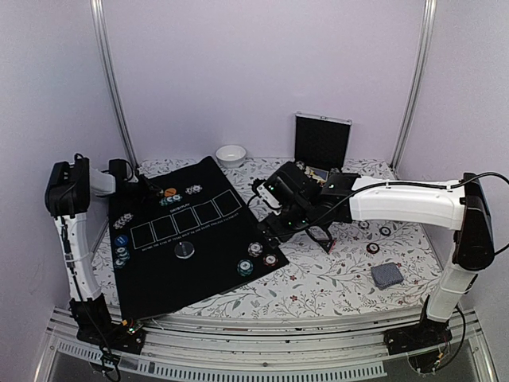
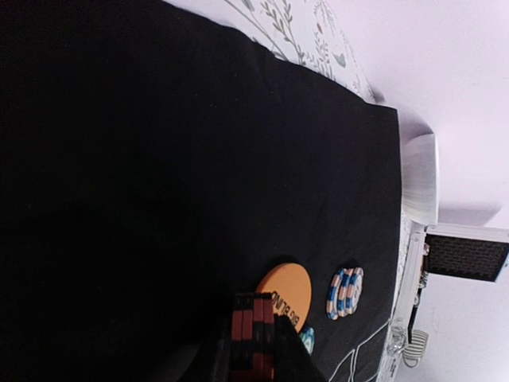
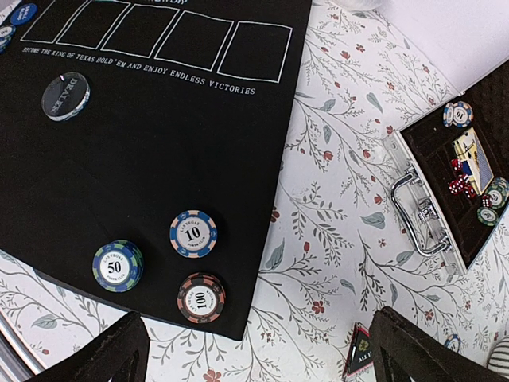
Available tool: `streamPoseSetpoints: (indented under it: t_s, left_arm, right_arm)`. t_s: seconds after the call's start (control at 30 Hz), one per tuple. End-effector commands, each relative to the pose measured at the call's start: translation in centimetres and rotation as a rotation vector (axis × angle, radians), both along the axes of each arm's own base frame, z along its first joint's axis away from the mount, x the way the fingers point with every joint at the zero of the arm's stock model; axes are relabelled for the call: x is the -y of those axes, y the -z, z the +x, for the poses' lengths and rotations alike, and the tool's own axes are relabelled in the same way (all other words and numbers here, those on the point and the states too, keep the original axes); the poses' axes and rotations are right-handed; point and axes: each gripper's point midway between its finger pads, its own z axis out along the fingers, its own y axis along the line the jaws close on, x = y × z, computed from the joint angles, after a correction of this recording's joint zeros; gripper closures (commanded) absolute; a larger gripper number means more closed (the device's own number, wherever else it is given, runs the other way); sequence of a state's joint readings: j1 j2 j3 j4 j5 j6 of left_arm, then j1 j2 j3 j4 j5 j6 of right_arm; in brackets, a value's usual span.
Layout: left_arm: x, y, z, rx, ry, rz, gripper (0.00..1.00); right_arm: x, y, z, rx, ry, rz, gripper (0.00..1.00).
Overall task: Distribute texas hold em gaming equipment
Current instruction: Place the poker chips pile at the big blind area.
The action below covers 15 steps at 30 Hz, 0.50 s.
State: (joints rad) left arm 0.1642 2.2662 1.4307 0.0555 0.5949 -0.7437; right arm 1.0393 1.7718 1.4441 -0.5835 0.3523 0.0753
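My left gripper [image 2: 254,330] is shut on a small stack of red-black poker chips [image 2: 258,310] held low over the far-left part of the black mat [image 2: 159,159]. Right beside it lie an orange big-blind button [image 2: 285,296] and a blue-peach chip stack [image 2: 346,292]. My right gripper [image 3: 266,358] hangs wide open and holds nothing, above the mat's right edge. Near its left finger lie the 10 chip [image 3: 193,233], the 50 chip [image 3: 118,265] and the 100 chip [image 3: 200,297]. The black-red triangular marker [image 3: 359,350] lies by its right finger. The grey dealer button [image 3: 65,95] rests below the card outlines.
The open silver-edged case [image 3: 421,211] with chips, dice and cards lies right of the mat. A white bowl [image 1: 231,155] stands at the back. A blue-grey card deck [image 1: 387,275] and loose chips [image 1: 372,248] lie on the floral cloth. More chips [image 1: 121,240] line the mat's left edge.
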Motion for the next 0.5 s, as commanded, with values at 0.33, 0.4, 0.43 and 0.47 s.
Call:
streamPoseSetpoints:
  t_s: [0.33,0.4,0.43,0.47]
  left_arm:
    - [-1.6,2.7,-3.0,-0.204,-0.077,0.149,0.47]
    - [-1.9,1.6,-3.0,-0.192,-0.086,0.193,0.41]
    - [-2.1,1.0,-3.0,-0.185,-0.090,0.219,0.38]
    - [-2.2,0.3,-2.9,-0.174,-0.090,0.250,0.33]
  right_arm:
    - [1.1,-2.6,0.4,0.036,0.044,0.022,0.01]
    - [1.7,-2.9,0.7,0.044,0.063,0.014,0.01]
    - [2.2,-3.0,1.0,0.045,0.079,0.010,0.01]
    - [2.9,-3.0,1.4,0.041,0.109,0.007,0.01]
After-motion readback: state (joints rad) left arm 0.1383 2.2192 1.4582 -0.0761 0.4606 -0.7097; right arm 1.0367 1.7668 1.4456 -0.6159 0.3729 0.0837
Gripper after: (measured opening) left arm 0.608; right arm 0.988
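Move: The left hand holds the red chips pile low over the big blind area. The orange big blind marker lies about 4 cm to its right, 1 cm farther out and 2 cm lower; the teal chips lie some 4 cm right and 3 cm nearer the base, and the blue-white chips about 12 cm right and 2 cm ahead. From the right hand the marker lies roughly 28 cm ahead, 38 cm left and 16 cm below. Staying almost in place over the mat beside the big blind marker, the left hand spreads its fingers from nearly shut to a bit over half open and lets go of the red chips pile. After a tiny dip it eases up by about 1 cm, rolling some 5 degrees so that its left side rises. ##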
